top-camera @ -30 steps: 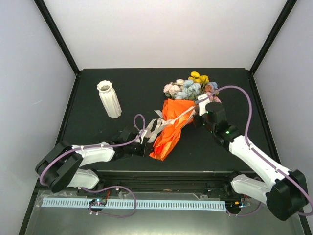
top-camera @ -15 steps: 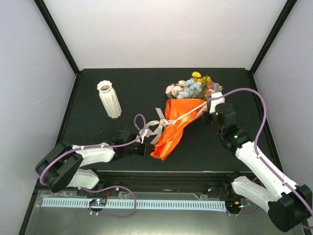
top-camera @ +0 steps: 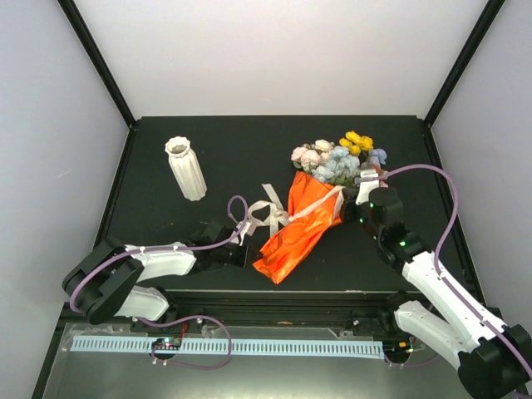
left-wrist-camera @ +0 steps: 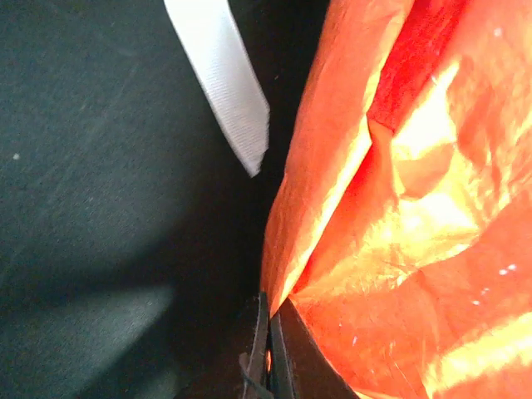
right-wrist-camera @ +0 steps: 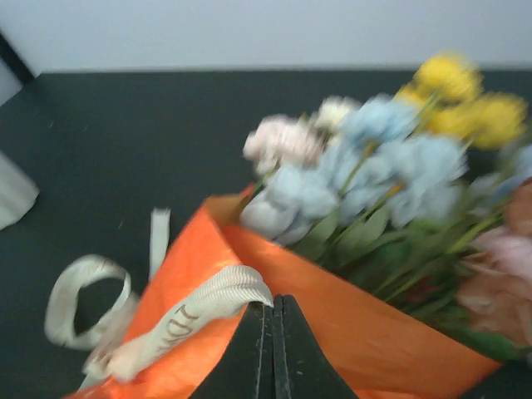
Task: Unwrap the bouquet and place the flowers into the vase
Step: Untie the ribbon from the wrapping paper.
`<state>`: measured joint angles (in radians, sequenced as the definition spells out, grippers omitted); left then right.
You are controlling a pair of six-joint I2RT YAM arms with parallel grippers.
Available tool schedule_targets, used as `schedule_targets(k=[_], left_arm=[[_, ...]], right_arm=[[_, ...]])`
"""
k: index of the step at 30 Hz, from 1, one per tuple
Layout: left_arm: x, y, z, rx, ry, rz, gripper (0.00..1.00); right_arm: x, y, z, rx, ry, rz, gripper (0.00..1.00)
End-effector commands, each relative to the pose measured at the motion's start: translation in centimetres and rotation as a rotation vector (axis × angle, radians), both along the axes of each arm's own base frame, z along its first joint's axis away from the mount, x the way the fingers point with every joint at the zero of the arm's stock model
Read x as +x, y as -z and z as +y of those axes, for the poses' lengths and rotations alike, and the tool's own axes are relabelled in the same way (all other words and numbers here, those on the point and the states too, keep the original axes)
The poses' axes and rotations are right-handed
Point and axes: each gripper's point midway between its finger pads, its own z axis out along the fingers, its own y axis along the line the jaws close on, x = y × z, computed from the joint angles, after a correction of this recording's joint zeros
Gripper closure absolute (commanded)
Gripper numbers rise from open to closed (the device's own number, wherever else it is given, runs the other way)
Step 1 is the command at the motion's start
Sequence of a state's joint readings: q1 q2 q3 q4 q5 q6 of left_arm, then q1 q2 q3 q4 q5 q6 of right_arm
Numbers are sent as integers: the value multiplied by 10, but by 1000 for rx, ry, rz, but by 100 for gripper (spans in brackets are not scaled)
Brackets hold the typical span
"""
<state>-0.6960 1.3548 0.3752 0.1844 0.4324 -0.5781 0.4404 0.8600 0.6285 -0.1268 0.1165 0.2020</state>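
The bouquet [top-camera: 301, 226] lies slanted on the dark table, its orange paper [left-wrist-camera: 416, 208] pointing toward the near edge. The flowers [top-camera: 337, 160] stick out at the far right end, pink, cream, pale blue and yellow [right-wrist-camera: 374, 158]. My left gripper [top-camera: 252, 255] is shut on the paper's lower left edge [left-wrist-camera: 270, 312]. A cream ribbon [right-wrist-camera: 191, 312] crosses the wrap, and my right gripper [right-wrist-camera: 273, 304] is shut on its end, beside the wrap's upper right edge [top-camera: 343, 198]. The ribbed off-white vase [top-camera: 186, 169] stands upright at the far left, away from both grippers.
Loose ribbon loops [top-camera: 268, 212] lie on the table left of the wrap, and one free ribbon tail [left-wrist-camera: 223, 79] shows in the left wrist view. White walls and black corner posts [top-camera: 100, 62] enclose the dark table [top-camera: 249, 141].
My right gripper has pulled the ribbon end to the right. The bouquet has slid and swung right with it, flowers now further right. The left gripper has stayed on the paper.
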Motion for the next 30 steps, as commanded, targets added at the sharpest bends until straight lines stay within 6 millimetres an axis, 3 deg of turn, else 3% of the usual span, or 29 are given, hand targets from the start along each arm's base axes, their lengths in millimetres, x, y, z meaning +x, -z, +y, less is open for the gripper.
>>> schedule_targets(k=[1,4,7,11,20,24,30], left_arm=[[0,8,5,36,-21,13,98],[3,8,5,40,-29,8,98],[7,8,4,43,-36,6,98],[10,7,2,44,-42,0,98],[10,2,8,51,-64,-16,98],[9,2,9,50,-62,-17,98],[8,1,7,37,-59,-16,99]], right_arm=[[-26,34,26,164,-127,199,99],[-48,47,44,185,-244,355,93],[-58,43,46,164,-268,421,79],[-62,22,57,134,-342,398,69],[-65,31,100,-96,-489,454,53],[-72,51,109,-194,-590,519,40],[-60,93,103,-375,-591,624,43]])
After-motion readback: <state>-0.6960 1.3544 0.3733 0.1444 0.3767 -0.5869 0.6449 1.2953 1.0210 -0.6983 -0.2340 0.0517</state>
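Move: Down to the left of the right hand, which still pinches the ribbon's long tail, the knot lies about 13 cm left, 2 cm back and 17 cm below. The wrapping paper's middle is some 8 cm left and 6 cm back, the ribbon loops roughly 19 cm left and 1 cm back, the flower heads 16 cm ahead and 4 cm right, all about as low. From the left hand the knot is around 10 cm ahead, 10 cm right and slightly higher. Letting go of the ribbon tail, the right hand first dips back and down about 5 cm, rises a little, then swings left and sinks again towards the knot, ending some 11 cm left of its start, lower and farther back. Its fingers open past halfway, tip down and turn counter-clockwise, each by some 30 degrees. The left hand keeps pinching the paper's near edge, sinking slightly. ##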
